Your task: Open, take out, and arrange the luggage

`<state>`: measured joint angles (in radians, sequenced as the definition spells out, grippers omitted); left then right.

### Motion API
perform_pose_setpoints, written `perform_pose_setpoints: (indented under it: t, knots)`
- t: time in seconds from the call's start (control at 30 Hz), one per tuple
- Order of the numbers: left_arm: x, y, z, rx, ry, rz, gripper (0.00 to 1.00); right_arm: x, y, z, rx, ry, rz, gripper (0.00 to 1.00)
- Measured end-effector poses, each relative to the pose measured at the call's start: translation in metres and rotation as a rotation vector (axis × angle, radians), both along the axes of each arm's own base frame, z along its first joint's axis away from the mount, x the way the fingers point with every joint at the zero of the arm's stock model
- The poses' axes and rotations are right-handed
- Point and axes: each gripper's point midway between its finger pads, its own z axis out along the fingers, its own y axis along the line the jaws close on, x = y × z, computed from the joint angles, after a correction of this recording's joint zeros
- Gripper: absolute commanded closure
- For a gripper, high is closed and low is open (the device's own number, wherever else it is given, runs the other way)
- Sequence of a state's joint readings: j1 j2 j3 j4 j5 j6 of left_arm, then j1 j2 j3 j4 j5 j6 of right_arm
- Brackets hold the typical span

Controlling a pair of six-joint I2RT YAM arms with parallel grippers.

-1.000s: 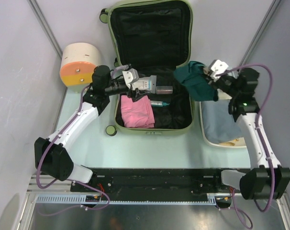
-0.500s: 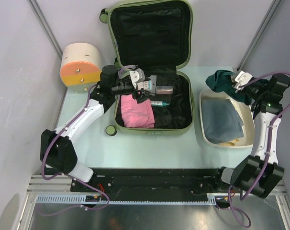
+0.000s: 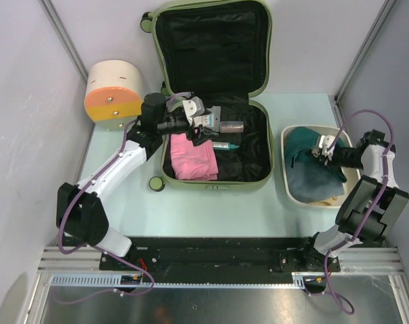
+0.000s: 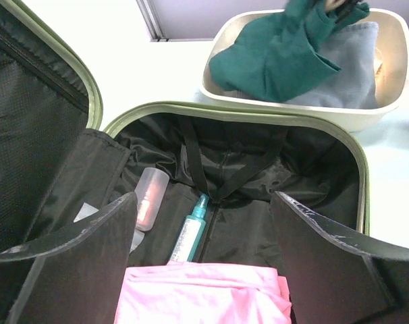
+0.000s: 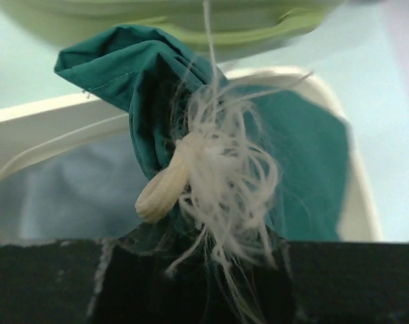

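The luggage (image 3: 211, 183) lies open, its lid propped up at the back and its black lining showing. Inside are a folded pink cloth (image 3: 193, 156) (image 4: 201, 293), a teal spray bottle (image 3: 223, 145) (image 4: 191, 233) and a clear bottle (image 3: 233, 125) (image 4: 149, 199). My left gripper (image 3: 211, 126) (image 4: 203, 202) hovers open over the pink cloth's far edge, holding nothing. My right gripper (image 3: 324, 150) (image 5: 198, 250) is shut on a dark green garment (image 3: 304, 150) (image 5: 306, 162), low over the white basin (image 3: 285, 189) (image 5: 49, 128).
A grey-blue cloth (image 3: 312, 182) (image 4: 353, 74) lies in the basin under the green garment. A cream-and-orange drum container (image 3: 113, 91) stands left of the luggage. A suitcase wheel (image 3: 156, 183) sits by its near-left corner. Frayed white threads (image 5: 225, 182) hang before the right wrist camera.
The right arm carried the green garment from the luggage's right edge out over the basin and lowered it in. The left gripper edged further over the luggage, then held still.
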<state>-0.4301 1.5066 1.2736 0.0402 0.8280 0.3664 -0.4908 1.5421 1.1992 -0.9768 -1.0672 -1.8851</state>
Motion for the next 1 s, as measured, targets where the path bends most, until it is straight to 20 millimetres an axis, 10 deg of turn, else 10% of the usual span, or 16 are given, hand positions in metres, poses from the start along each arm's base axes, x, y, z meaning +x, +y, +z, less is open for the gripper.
perform_pose_setpoints:
  t: [0.07,0.2,0.3,0.8,1.0]
  knots:
    - [-0.001,0.001,-0.003,0.005,0.006,0.006,0.16,-0.021,0.001,-0.022,0.005,0.089,-0.004,0.94]
    - [-0.002,0.002,-0.008,0.011,0.018,0.01,0.16,-0.057,0.01,-0.054,-0.004,0.205,0.007,0.33]
    - [-0.002,0.003,-0.008,0.011,0.016,0.011,0.16,-0.083,0.017,-0.066,-0.022,0.288,0.019,0.15]
    - [-0.015,0.009,-0.023,0.027,0.052,0.011,0.16,-0.136,0.029,-0.019,-0.226,0.195,0.009,0.02]
    - [-0.018,0.011,-0.026,0.029,0.07,0.024,0.14,-0.113,0.046,0.024,-0.125,0.228,-0.121,0.09]
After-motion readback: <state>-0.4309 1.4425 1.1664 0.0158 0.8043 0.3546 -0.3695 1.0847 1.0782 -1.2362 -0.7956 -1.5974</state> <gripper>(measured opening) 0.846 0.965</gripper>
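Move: The green garment hangs in the right fingers over the white tub, whose middle lies about 4 cm back of the right hand, 1 cm to its right and 12 cm below. The grey-blue cloth already in the tub is some 8 cm back and 1 cm left of that hand. The left hand hovers open above the case: the pink cloth is around 3 cm back, 5 cm left and 20 cm below, the small tube 2 cm forward and 5 cm right. Draw the right hand back some 13 cm, sinking about 7 cm at first while tipping the fingers down roughly 20 degrees, to lay the green garment over the grey-blue cloth; open wide on the way, then lift clear, easing slightly left and finally forward. Ease the open left gripper down and back towards the pink cloth without touching it. ##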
